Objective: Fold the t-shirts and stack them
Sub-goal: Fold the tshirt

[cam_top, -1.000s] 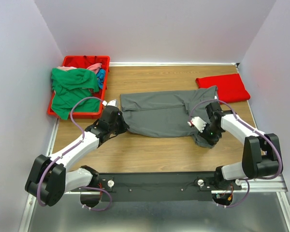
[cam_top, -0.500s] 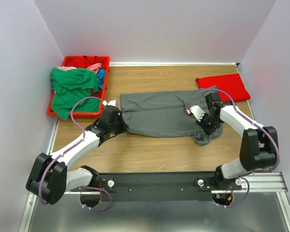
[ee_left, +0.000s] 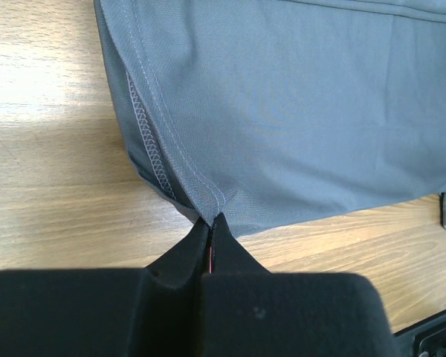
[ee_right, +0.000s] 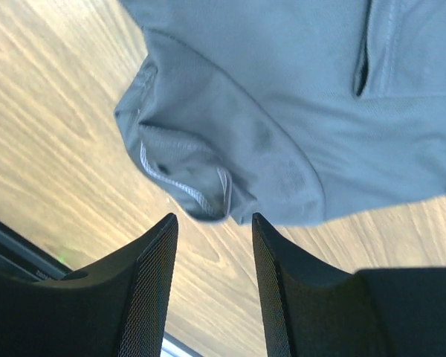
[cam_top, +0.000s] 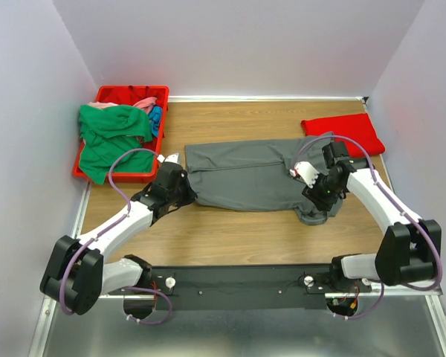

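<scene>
The dark grey t-shirt (cam_top: 245, 175) lies spread across the middle of the wooden table, its right sleeve (cam_top: 314, 213) bunched at the near right. My left gripper (cam_top: 184, 192) is shut on the shirt's near left corner (ee_left: 215, 201), pinching the hem between its fingertips (ee_left: 212, 219). My right gripper (cam_top: 321, 195) hovers open just above the crumpled sleeve (ee_right: 201, 171), with nothing between its fingers (ee_right: 212, 217). A folded bright red t-shirt (cam_top: 343, 134) rests at the far right. Green (cam_top: 111, 137), pink (cam_top: 141, 103) and blue (cam_top: 155, 117) t-shirts are heaped in the bin.
The red plastic bin (cam_top: 132, 88) stands at the far left against the wall. White walls close in the table on three sides. The black mounting rail (cam_top: 238, 279) for both arms runs along the near edge.
My right gripper has opened and let go of the grey sleeve, which now lies bunched on the table. That arm has shifted slightly farther back. The left gripper has held still.
</scene>
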Tool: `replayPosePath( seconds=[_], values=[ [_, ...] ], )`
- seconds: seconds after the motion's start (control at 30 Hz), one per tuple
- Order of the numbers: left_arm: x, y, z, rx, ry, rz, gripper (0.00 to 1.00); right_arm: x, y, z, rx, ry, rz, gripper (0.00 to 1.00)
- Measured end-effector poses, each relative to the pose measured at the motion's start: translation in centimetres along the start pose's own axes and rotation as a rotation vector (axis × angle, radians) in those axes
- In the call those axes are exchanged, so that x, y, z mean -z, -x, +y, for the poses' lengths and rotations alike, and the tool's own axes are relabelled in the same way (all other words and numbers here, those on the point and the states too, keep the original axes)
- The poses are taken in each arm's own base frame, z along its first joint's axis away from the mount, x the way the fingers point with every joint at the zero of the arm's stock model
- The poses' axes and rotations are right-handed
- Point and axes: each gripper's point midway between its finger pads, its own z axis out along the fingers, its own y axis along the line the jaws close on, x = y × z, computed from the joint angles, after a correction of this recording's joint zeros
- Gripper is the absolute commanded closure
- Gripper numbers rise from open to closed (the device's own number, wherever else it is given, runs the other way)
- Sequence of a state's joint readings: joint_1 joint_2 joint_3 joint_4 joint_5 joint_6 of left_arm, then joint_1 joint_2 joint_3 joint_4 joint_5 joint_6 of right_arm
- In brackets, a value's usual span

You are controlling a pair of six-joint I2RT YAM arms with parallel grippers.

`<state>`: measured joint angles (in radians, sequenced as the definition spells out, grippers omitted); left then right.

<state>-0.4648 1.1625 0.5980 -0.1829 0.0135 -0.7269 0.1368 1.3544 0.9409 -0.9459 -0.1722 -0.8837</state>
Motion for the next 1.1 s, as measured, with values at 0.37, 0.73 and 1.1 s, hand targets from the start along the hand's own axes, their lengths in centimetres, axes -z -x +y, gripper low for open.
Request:
replayPosePath(
  seconds=[0.37,0.73,1.1],
  values=[
    [0.1,0.0,-0.1,-0.002,-0.006,0.001,1.0,0.4,-4.1,-1.6,-0.037,-0.03,0.094,0.51],
    [0.2,-0.1,-0.4,-0.003,-0.02,0.006,1.0,-2.2,-6.0,-0.1,-0.006,0.054,0.147,0.52],
    [0.2,-0.1,-0.4,-0.004,-0.023,0.009,1.0,-3.9,-5.8,0.0,0.059,0.073,0.112,0.52]
  ],
)
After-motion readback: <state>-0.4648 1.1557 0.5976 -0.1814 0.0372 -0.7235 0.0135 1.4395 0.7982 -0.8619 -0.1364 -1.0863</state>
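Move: The t-shirt's bunched, seamed near-right corner lies about 2 cm back and 4 cm to the right of the open right hand, some 6 cm below it. From that hand, the corner still pinched by the left hand is about 35 cm to the left and 1 cm ahead; the red folded shirt's middle is 21 cm ahead, 8 cm right and 6 cm down. From the left hand the bunched corner lies roughly 39 cm right, 3 cm back and 7 cm below. The empty right hand lifts barely a centimetre, swings about 4.5 cm to its right over the rumpled end of the t-shirt, then sinks some 6 cm while easing back a couple of centimetres towards the bunched near-right corner. Its fingers stay half open and straighten by under 10 degrees to point almost plumb down, coming close around that seamed edge without closing on it, while the left hand keeps its pinch on the near-left corner and holds practically still. ##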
